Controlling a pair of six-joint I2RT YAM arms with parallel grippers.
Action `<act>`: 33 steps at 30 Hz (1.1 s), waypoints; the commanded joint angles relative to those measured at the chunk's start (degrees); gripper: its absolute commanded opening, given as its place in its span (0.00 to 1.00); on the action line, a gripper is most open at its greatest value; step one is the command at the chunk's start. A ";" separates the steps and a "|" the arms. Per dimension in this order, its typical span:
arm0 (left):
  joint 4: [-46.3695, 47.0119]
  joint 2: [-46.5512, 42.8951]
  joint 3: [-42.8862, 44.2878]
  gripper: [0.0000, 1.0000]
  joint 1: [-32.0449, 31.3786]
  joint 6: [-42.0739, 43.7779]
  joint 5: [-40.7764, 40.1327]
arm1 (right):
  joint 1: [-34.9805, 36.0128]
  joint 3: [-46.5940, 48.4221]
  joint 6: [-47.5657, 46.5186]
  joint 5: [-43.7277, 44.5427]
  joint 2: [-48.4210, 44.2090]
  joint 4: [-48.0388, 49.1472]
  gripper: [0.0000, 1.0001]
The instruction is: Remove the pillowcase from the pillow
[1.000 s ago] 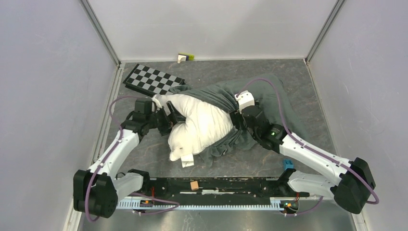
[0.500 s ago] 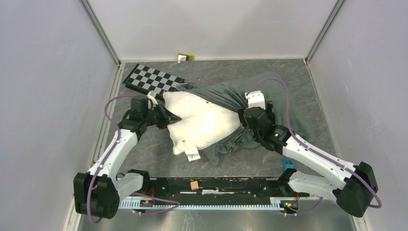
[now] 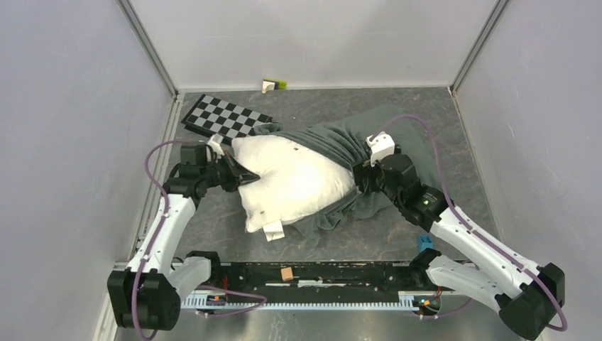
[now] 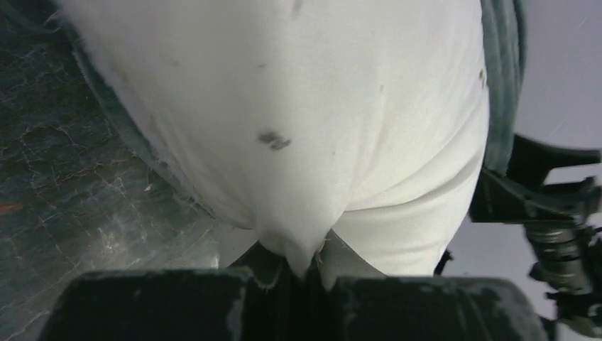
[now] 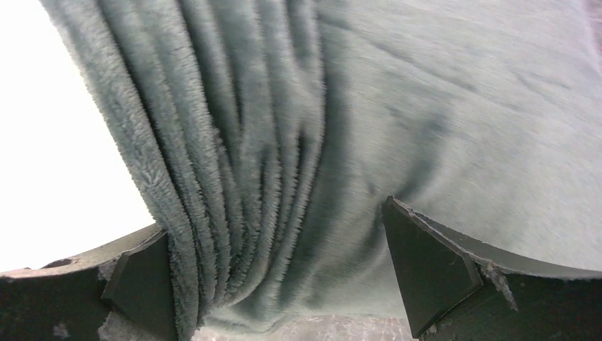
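The plump white pillow (image 3: 294, 185) lies mid-table, its right end still inside the dark grey pillowcase (image 3: 397, 135), which shows its plush side and is bunched in folds. My left gripper (image 3: 238, 176) is shut on a pinch of the pillow's left edge; the left wrist view shows white cloth (image 4: 305, 106) drawn into the closed jaws (image 4: 305, 273). My right gripper (image 3: 362, 181) is open at the pillowcase's gathered mouth. Grey plush folds (image 5: 284, 142) hang between its spread fingers (image 5: 426, 270) without being clamped, and the white pillow (image 5: 57, 142) shows at the left.
A rigid checkerboard (image 3: 226, 117) lies at the back left, touching the pillowcase's corner. A small yellow-and-white object (image 3: 273, 84) sits by the back wall. A blue block (image 3: 424, 243) lies near the right arm's base. Grey walls close in on three sides.
My left gripper shut on the pillow's left edge and lifted it slightly. My right gripper opened wider and shifted right along the bunched pillowcase.
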 commanded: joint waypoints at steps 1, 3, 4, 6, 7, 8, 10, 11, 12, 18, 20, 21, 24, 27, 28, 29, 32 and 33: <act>-4.46 -3.30 7.69 0.02 -9.26 9.55 -12.47 | -0.93 6.99 -5.04 -15.27 0.50 -0.74 0.98; -6.29 -3.98 9.79 0.02 -13.75 12.22 -16.59 | -0.91 10.09 -5.26 -17.72 1.41 -0.75 0.98; -6.67 -4.36 10.44 0.02 -15.27 13.27 -17.90 | -0.84 11.66 -5.39 -18.87 1.94 -0.91 0.98; -7.48 -5.11 11.17 0.02 -16.95 14.99 -19.56 | -0.75 15.12 -5.60 -21.02 3.50 -1.21 0.98; -7.89 -5.60 11.38 0.02 -17.62 15.84 -20.51 | -0.54 16.98 -5.66 -21.87 4.69 -1.32 0.98; -8.29 -5.85 11.58 0.02 -18.44 16.42 -21.66 | -0.23 18.51 -5.70 -22.93 5.69 -1.40 0.98; -9.08 -6.09 11.60 0.02 -19.71 17.14 -23.31 | 0.76 21.99 -6.06 -23.32 8.50 -1.27 0.98; -9.05 -6.14 11.38 0.02 -20.14 17.26 -23.62 | 1.22 23.83 -6.20 -23.21 10.22 -1.36 0.98; -9.10 -6.02 11.11 0.02 -20.58 17.31 -23.94 | 1.84 25.58 -6.54 -22.85 12.05 -1.40 0.98; -9.09 -5.65 10.17 0.02 -24.42 18.89 -27.68 | 7.76 38.22 -10.11 -12.15 25.44 -3.75 0.98; -9.07 -5.78 10.08 0.02 -24.92 19.33 -28.58 | 10.10 42.07 -11.50 -7.58 29.73 -4.64 0.98; -9.09 -5.83 9.99 0.03 -25.10 19.44 -28.83 | 11.08 44.39 -12.16 -5.60 32.15 -5.09 0.98; -9.09 -5.84 9.82 0.02 -25.50 19.71 -29.01 | 13.16 49.72 -13.66 -0.42 38.41 -6.31 0.97; -9.09 -5.94 9.55 0.02 -25.94 19.96 -29.27 | 14.03 53.82 -14.11 3.98 43.91 -6.90 0.88; -9.18 -6.07 9.47 0.02 -26.03 20.06 -29.27 | 14.14 54.91 -14.10 5.65 45.51 -7.21 0.85; -9.18 -6.15 9.43 0.03 -26.10 20.15 -29.37 | 14.23 55.58 -14.10 6.89 46.63 -7.50 0.82; -9.51 -6.46 9.37 0.03 -26.33 20.46 -29.85 | 14.21 56.32 -14.53 9.47 49.16 -7.64 0.76; -9.65 -6.54 9.38 0.02 -26.30 20.59 -30.05 | 14.18 56.14 -14.81 10.10 49.63 -7.58 0.72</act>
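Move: The far-side rim of the grey pillowcase, where the right hand is headed, lies about 11 cm ahead and 20 cm to its left, some 5 cm lower. The white pillow's middle is roughly 20 cm left and 1 cm back; the case's folded far-left end is about 15 cm ahead and 29 cm left. The left hand already pinches the pillow's left edge, with that far-side rim some 10 cm ahead and 13 cm to its right. Leftward and up first, the right hand comes away from the bunched case with fingers wide open, climbs about 12 cm, then swings forward and sinks over the pillow to the far-side rim, ending some 21 cm left; the fingers begin narrowing there. The left hand keeps its pinch on the pillow's edge, easing about 3 cm back and 3 cm right while rolling some 25 degrees, its left side rising. ##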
